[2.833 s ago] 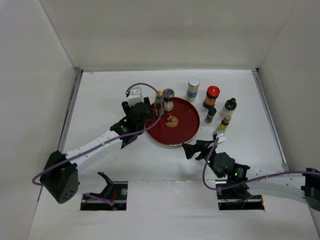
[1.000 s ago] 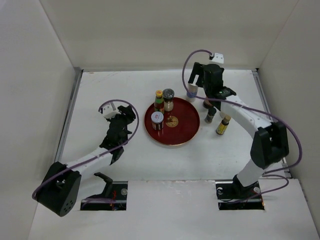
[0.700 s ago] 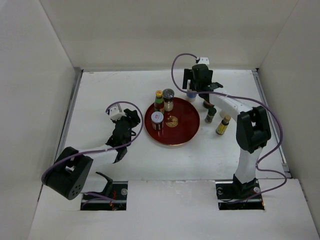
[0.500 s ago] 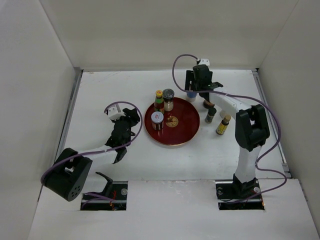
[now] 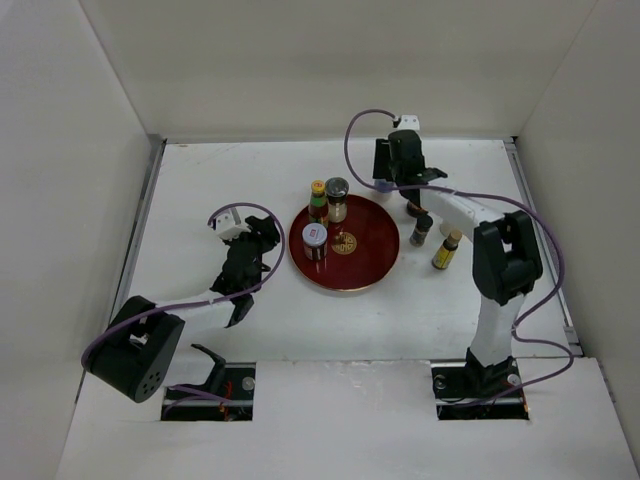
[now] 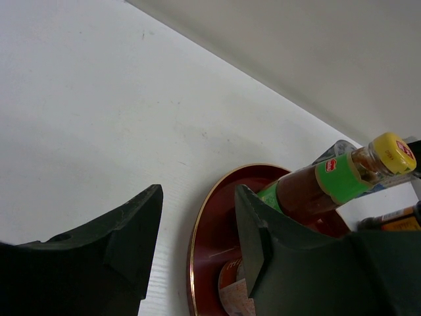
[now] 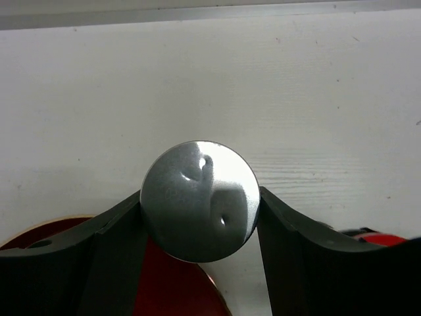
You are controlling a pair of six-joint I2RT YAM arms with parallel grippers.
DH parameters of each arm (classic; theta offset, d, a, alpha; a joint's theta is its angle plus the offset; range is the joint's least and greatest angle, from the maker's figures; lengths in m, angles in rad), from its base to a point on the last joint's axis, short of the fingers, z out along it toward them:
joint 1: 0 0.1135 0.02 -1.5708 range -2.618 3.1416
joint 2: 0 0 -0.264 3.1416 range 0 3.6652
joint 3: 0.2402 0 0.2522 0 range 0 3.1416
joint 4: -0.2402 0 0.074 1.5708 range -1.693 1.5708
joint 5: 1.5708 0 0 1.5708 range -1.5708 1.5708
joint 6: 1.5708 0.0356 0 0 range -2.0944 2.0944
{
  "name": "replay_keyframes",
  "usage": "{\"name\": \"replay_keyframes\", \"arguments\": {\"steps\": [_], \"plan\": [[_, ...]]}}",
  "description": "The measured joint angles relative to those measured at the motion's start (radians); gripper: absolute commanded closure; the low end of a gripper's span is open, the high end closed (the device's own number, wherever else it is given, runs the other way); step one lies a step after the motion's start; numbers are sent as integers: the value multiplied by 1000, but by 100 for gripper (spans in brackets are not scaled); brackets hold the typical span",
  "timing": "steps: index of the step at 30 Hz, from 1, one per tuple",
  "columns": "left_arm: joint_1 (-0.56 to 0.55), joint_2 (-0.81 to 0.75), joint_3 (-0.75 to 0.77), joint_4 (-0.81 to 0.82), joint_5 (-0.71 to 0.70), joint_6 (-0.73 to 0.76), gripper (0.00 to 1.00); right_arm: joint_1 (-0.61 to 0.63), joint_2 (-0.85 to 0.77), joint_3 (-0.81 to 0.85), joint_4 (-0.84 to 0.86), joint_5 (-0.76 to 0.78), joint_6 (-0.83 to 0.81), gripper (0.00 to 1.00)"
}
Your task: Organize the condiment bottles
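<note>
My right gripper [image 5: 386,182] is at the back of the table, just behind the red tray [image 5: 368,262]. Its jaws press on both sides of the silver-capped bottle [image 7: 200,199], seen from above in the right wrist view; my right gripper [image 7: 200,204] hides it from the top. On the tray stand a yellow-capped bottle with a green label [image 5: 318,199], a dark-capped jar [image 5: 337,198] and a white-capped jar [image 5: 314,240]. My left gripper [image 5: 266,233] is open and empty left of the tray. The left wrist view shows my left gripper [image 6: 197,243], the yellow-capped bottle [image 6: 342,181] and the tray [image 6: 214,224].
Right of the tray stand a small dark-capped bottle [image 5: 421,230], a yellow bottle [image 5: 446,249] and a red-capped jar [image 5: 414,208], partly behind my right arm. The red cap [image 7: 376,238] shows beside my right finger. White walls enclose the table on three sides.
The right arm swung from the near edge to the back and closed on the silver-capped bottle. The left arm left the white-capped jar on the tray and drew back left.
</note>
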Motion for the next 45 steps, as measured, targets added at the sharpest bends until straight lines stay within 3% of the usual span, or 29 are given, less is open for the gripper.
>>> {"name": "replay_keyframes", "arguments": {"steps": [11,18,23,28,33,40,45], "plan": [[6,0,0,0,5,-2,54,117,-405,-340,111,17,-1,45],[7,0,0,0,8,-4,54,175,-344,-362,169,11,0,44],[10,0,0,0,8,-4,54,180,-240,-362,191,13,-2,32],[12,0,0,0,13,-4,54,205,-214,-362,245,37,-3,11],[13,2,0,-1,19,-4,54,215,-252,-364,241,43,-2,3],[13,2,0,-1,23,-4,54,115,-488,-417,246,46,26,0],[13,2,0,-2,23,-6,54,-26,-476,-388,212,108,40,0]]}}
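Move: The right hand already grips the blue-banded shaker; its free spot on the red tray's far right part lies about 8 cm back, 6 cm left and 10 cm below. The brown-capped jar stands roughly 8 cm left of that spot and level with it. The red-capped bottle is some 5 cm back and 11 cm right of the hand. From the idle left hand the spot is about 10 cm ahead, 26 cm right. Right hand carries the shaker about 11 cm back-left onto the tray, opens, then swings right and up, 13 cm rightward. ##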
